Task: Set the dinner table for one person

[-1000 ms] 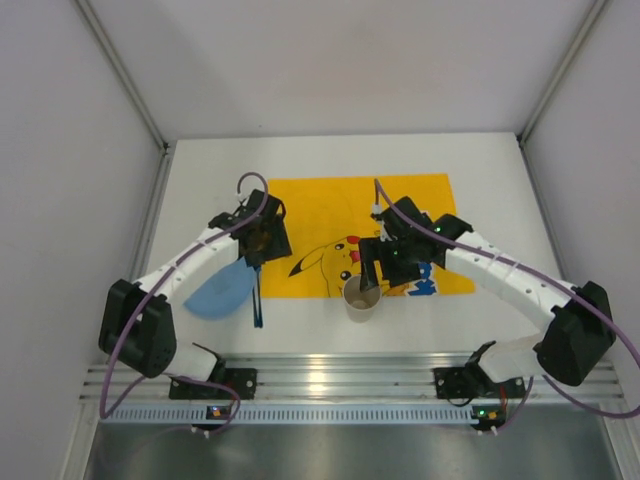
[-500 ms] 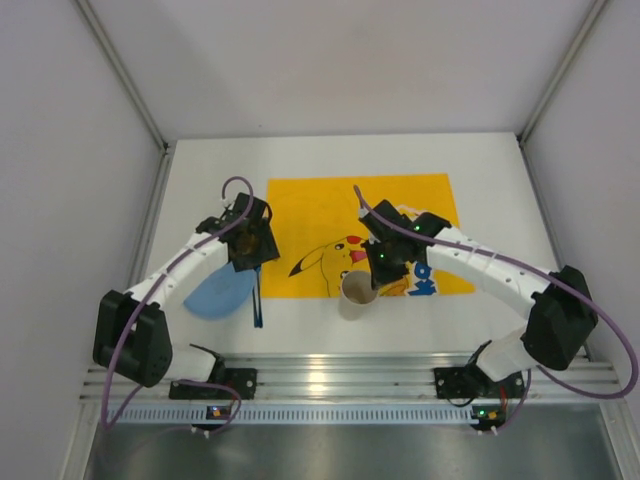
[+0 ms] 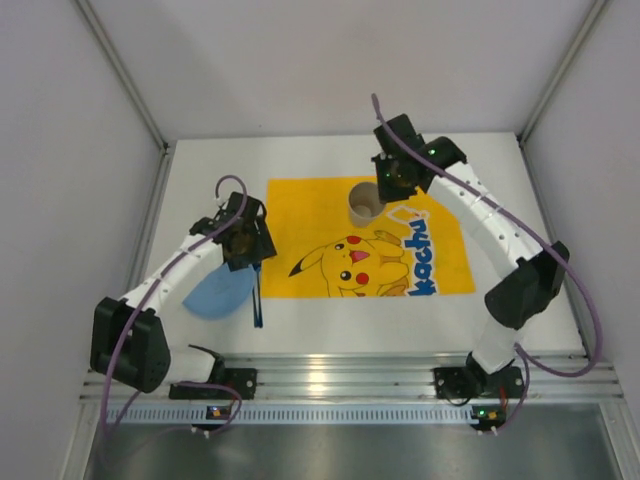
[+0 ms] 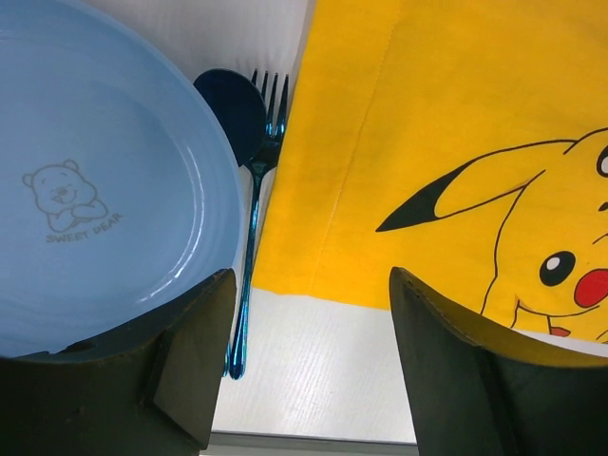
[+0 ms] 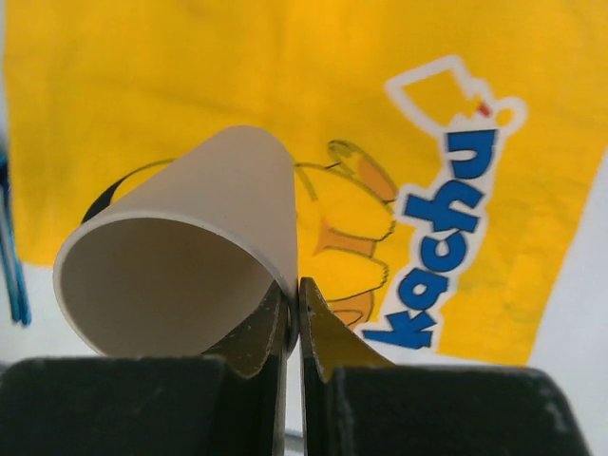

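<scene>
A tan paper cup [image 3: 364, 203] hangs over the far part of the yellow Pikachu mat [image 3: 310, 205], and my right gripper [image 3: 384, 196] is shut on its rim. In the right wrist view the fingers pinch the cup [image 5: 180, 256] wall at its right edge, right gripper [image 5: 293, 318]. My left gripper [image 3: 245, 250] hovers open over the mat's left edge, holding nothing. Below the left gripper [image 4: 313, 351] lie a light blue plate [image 4: 95, 180], a dark blue spoon [image 4: 233, 104] and a blue fork [image 4: 258, 180] on the white dinner table [image 4: 323, 361].
The plate [image 3: 220, 292] and the cutlery [image 3: 258, 300] lie side by side on the dinner table [image 3: 520, 180] just left of the mat. Grey side panels and a silver rail [image 3: 340, 375] at the near edge bound the tabletop.
My right gripper closed on the cup's rim and carried it from the mat's near edge to its far part. My left gripper drifted slightly left.
</scene>
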Robot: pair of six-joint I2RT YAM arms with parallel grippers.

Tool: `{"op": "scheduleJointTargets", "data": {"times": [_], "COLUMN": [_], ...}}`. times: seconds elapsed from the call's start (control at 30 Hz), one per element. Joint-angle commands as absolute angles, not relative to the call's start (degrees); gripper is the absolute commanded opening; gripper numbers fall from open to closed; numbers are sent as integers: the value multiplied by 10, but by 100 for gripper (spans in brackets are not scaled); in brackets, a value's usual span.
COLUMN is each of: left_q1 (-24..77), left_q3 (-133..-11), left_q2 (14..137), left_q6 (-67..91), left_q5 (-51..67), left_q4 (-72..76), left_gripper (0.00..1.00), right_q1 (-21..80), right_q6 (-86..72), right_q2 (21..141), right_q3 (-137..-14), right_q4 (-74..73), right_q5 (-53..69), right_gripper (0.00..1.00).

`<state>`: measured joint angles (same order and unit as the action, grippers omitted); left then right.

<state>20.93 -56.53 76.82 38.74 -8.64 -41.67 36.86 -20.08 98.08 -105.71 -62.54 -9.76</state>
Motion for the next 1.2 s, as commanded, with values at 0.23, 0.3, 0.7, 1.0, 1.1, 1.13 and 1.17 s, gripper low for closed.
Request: {"op": "scheduleJointTargets", "data": {"times": [0.23, 0.3, 0.7, 1.0, 1.1, 1.13, 1.17], "left_q1": [153, 149, 145, 146, 145, 145, 145], "left_q3": [-572, -570, -575, -576, -577, -577, -577], "left_q2": [739, 739, 759, 761, 772, 780, 787], "left_q6": [358, 353, 353, 348, 345, 344, 343], "left_q5": [-83, -81, -80, -87, -91, -91, -93], "left_q4": [-435, -436, -446, -445, -447, -452, -453], "left_gripper": [73, 73, 72, 72, 72, 72, 71], "right_q1": [137, 114, 55, 54, 53, 53, 54], "right_q6": [-194, -199, -219, -227, -227, -226, -227], "right_q2": [1104, 1145, 1250, 1215, 1209, 1206, 1199], "right_q3": [-1179, -1204, -1254, -1166, -1160, -1161, -1162], "right_q4": [-617, -618, -592, -563, -567, -566, -567], "right_q5": [-149, -153, -142, -77, -68, -67, -68], "right_gripper": [0, 0, 0, 20, 72, 78, 84]}}
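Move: Some 15 cm ahead and 17 cm right of the right hand, which holds the cup by its wall, lies the cup's spot inside the yellow mat's far right corner, about 21 cm below. The blue lettering is 12 cm right and 2 cm back. From the left hand the plate's middle is 14 cm left, 4 cm back and 8 cm down, the cutlery 3 cm left and 6 cm back; the cup's spot is 20 cm ahead, 45 cm right. Carrying the cup right and forward, the right hand sweeps about 20 cm across the mat to its far right corner, sinking some 12 cm and turning roughly 35 degrees clockwise. There its fingers open wide around the cup's wall, while it eases back a centimetre or so. The left hand, still open, shifts 3.5 cm left towards the plate. ##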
